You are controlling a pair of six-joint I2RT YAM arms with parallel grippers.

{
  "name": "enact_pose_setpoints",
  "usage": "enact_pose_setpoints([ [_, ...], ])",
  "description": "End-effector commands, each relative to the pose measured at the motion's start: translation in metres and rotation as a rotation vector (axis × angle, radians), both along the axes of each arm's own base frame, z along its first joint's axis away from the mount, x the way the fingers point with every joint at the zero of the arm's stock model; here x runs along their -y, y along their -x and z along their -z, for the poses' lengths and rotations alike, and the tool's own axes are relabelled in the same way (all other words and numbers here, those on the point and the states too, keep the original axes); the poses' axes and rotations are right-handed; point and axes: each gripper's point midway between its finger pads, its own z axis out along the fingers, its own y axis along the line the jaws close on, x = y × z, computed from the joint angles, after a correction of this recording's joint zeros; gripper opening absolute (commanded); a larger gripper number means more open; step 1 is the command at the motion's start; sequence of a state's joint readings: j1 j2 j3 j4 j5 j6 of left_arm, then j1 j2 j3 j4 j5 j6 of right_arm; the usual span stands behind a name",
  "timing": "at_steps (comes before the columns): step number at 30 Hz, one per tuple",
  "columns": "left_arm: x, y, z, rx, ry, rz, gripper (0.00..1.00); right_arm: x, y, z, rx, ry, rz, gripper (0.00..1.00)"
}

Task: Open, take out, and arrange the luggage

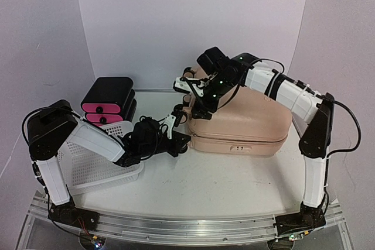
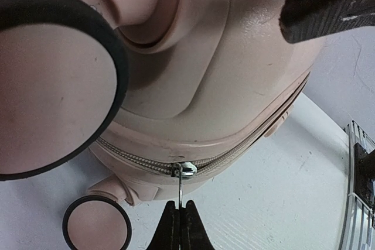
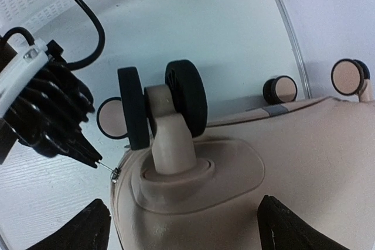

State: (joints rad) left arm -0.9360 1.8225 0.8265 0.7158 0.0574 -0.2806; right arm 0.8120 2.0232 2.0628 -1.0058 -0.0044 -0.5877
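Observation:
The peach-pink luggage (image 1: 246,121) lies flat on the table, partly unzipped, with its black spinner wheels (image 3: 187,98) at the left end. My left gripper (image 2: 180,206) is shut on the thin metal zipper pull (image 2: 181,188), which hangs from the slider (image 2: 187,170) at the case's near-left corner. In the top view that gripper (image 1: 183,137) sits low against the same corner. My right gripper (image 3: 184,226) hovers open over the shell beside a wheel mount, one finger on either side and nothing held between them; it shows in the top view (image 1: 196,95) above the left end.
A white mesh basket (image 1: 99,162) lies under the left arm at the left. A black-and-pink drawer box (image 1: 108,102) stands behind it. White walls close in the back and sides. A metal rail (image 1: 176,226) runs along the near edge.

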Motion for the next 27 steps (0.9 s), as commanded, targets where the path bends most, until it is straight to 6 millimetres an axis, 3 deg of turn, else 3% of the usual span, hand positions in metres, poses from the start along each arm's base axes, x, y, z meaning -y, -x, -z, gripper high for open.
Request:
enact_pose_setpoints([
  [1, 0.002, -0.006, -0.055, 0.118, 0.13, -0.019, 0.0, -0.023, 0.01, 0.011, -0.066, -0.042, -0.169, 0.87],
  [7, 0.003, -0.007, -0.052, 0.117, 0.13, -0.017, 0.0, -0.043, 0.016, 0.024, -0.122, -0.086, -0.256, 0.79],
  [10, 0.002, -0.007, -0.052, 0.121, 0.127, -0.022, 0.0, -0.045, 0.013, 0.03, -0.123, -0.078, -0.271, 0.71],
  [16, -0.005, -0.007, -0.051, 0.144, 0.107, -0.035, 0.0, -0.03, 0.01, 0.044, -0.168, -0.05, -0.273, 0.47],
  [22, -0.014, -0.01, -0.053, 0.19, 0.075, -0.043, 0.0, -0.011, 0.024, 0.057, -0.237, 0.039, -0.318, 0.34],
  [27, -0.026, -0.029, -0.052, 0.201, 0.065, -0.087, 0.0, -0.001, 0.035, 0.067, -0.313, 0.068, -0.318, 0.29],
])
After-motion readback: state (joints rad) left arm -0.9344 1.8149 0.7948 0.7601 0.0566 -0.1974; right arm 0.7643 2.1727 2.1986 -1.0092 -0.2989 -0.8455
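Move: The near upper wheel pair on the luggage's left side lies about 6 cm left of my right hand, 1 cm ahead and 3 cm below. The zipper pull, still pinched by my left hand, is some 8 cm back, 4 cm left and 9 cm below my right hand; the far upper wheel pair is roughly 22 cm ahead and 4 cm left, 3 cm below. From my left hand the near upper wheel pair lies about 8 cm ahead, 2 cm left and 6 cm above. My right hand slides about 4 cm left and 2 cm down onto the near upper wheel pair, turning some 20 degrees counter-clockwise. It then stays there while the wide-open fingers close around the wheels' stem to about a third open. My left hand keeps its pinch on the zipper pull almost in place, tilting up only slightly. ##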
